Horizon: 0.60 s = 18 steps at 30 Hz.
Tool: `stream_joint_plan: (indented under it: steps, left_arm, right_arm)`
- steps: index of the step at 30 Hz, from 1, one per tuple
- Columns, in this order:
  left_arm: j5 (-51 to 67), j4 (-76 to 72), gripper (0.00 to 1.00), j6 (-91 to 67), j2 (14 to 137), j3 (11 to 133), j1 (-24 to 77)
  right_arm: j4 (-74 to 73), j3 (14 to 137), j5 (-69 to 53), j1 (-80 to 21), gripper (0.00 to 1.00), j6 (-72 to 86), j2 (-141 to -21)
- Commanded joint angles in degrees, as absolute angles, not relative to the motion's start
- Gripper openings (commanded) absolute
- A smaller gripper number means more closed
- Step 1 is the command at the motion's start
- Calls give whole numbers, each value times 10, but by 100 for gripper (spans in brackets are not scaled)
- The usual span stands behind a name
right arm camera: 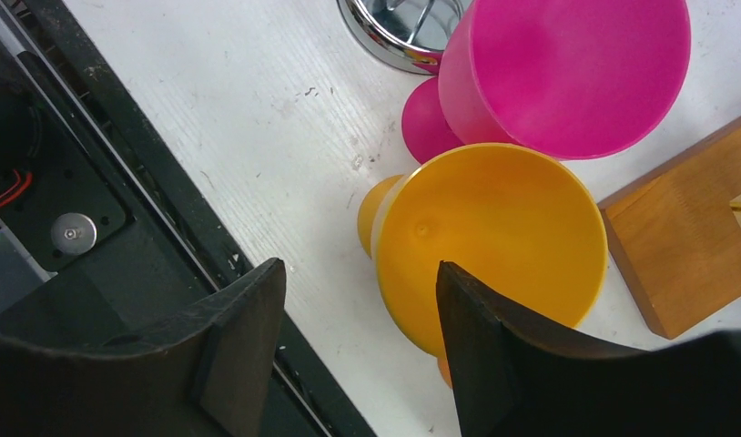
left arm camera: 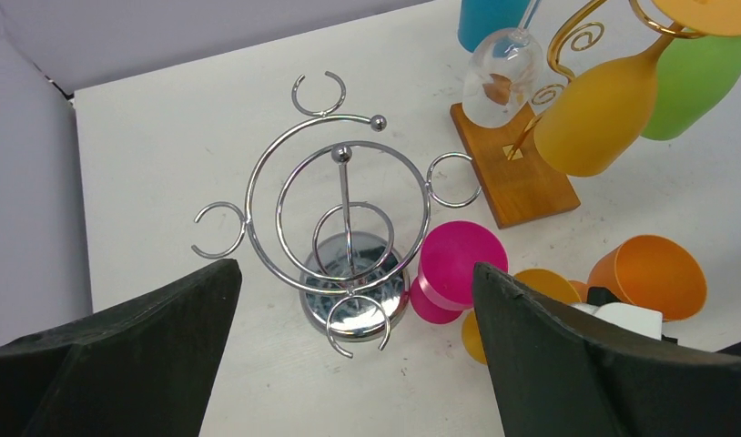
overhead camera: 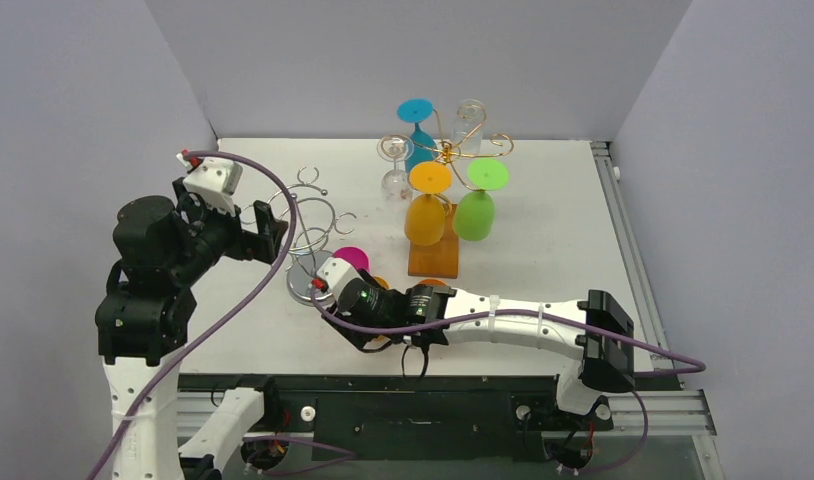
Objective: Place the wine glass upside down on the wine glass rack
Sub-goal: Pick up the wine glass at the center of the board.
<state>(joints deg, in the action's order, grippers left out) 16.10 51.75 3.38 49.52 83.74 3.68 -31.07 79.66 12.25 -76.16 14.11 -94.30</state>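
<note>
The silver wire wine glass rack (left arm camera: 344, 196) stands empty on the white table, in front of my left gripper (left arm camera: 355, 269), which is open and holds nothing. A yellow wine glass (right arm camera: 494, 228) sits beside the rack's base with its open bowl toward the camera. A pink wine glass (right arm camera: 567, 73) sits just behind it, against the base. My right gripper (right arm camera: 360, 269) hovers over the yellow glass, open, with the bowl's edge and bare table between its fingers. Its right finger (right arm camera: 476, 328) overlaps the yellow bowl's near edge. In the top view the right wrist covers these glasses except the pink one (overhead camera: 351, 258).
A gold wire rack on a wooden base (overhead camera: 433, 255) holds blue (overhead camera: 416, 125), clear (overhead camera: 395, 170), yellow-orange (overhead camera: 426, 210) and green (overhead camera: 475, 205) glasses upside down. An orange glass (left arm camera: 649, 278) sits by the wooden base. The table's black front rail (right arm camera: 121, 228) runs beneath my right gripper.
</note>
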Motion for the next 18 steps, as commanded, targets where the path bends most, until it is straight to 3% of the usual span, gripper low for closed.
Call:
stream_joint_plan:
  steps: [1,4,9,18]
  left_arm:
    - [125,557,96,34,488,870,33]
    - [121,563,96,32,485,877,33]
    - [127,572,96,29,489,887,34]
    - [171,590,96,47,494,902,33]
  right_arm:
    - [-285,796,144,-759,55,128,-944]
    - [-282,791,132,-756,44,129,-949]
    - [-292,792,119,-749,2,129,-954]
    - [-342,826,61,-738,0,131,-809]
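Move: My right hand is above the near-left rim of the yellow wine glass; the glass's middle lies about 3 cm ahead, 2 cm to the right and 6 cm below. The pink glass stands some 9 cm ahead and 2 cm left, the orange glass roughly 2 cm ahead and 13 cm right, the silver rack's base about 12 cm ahead and 10 cm left. From my left hand the yellow glass is some 8 cm back, 18 cm right and 28 cm down. I shut my right fingers on the near-left wall of the yellow glass, one pad inside the bowl and one outside, easing about 1 cm forward and slightly down as they close. With the rim pinched I start up about 2 cm, drawing a little right and back. My left hand, open and empty, backs off some 2 cm from the silver rack. ##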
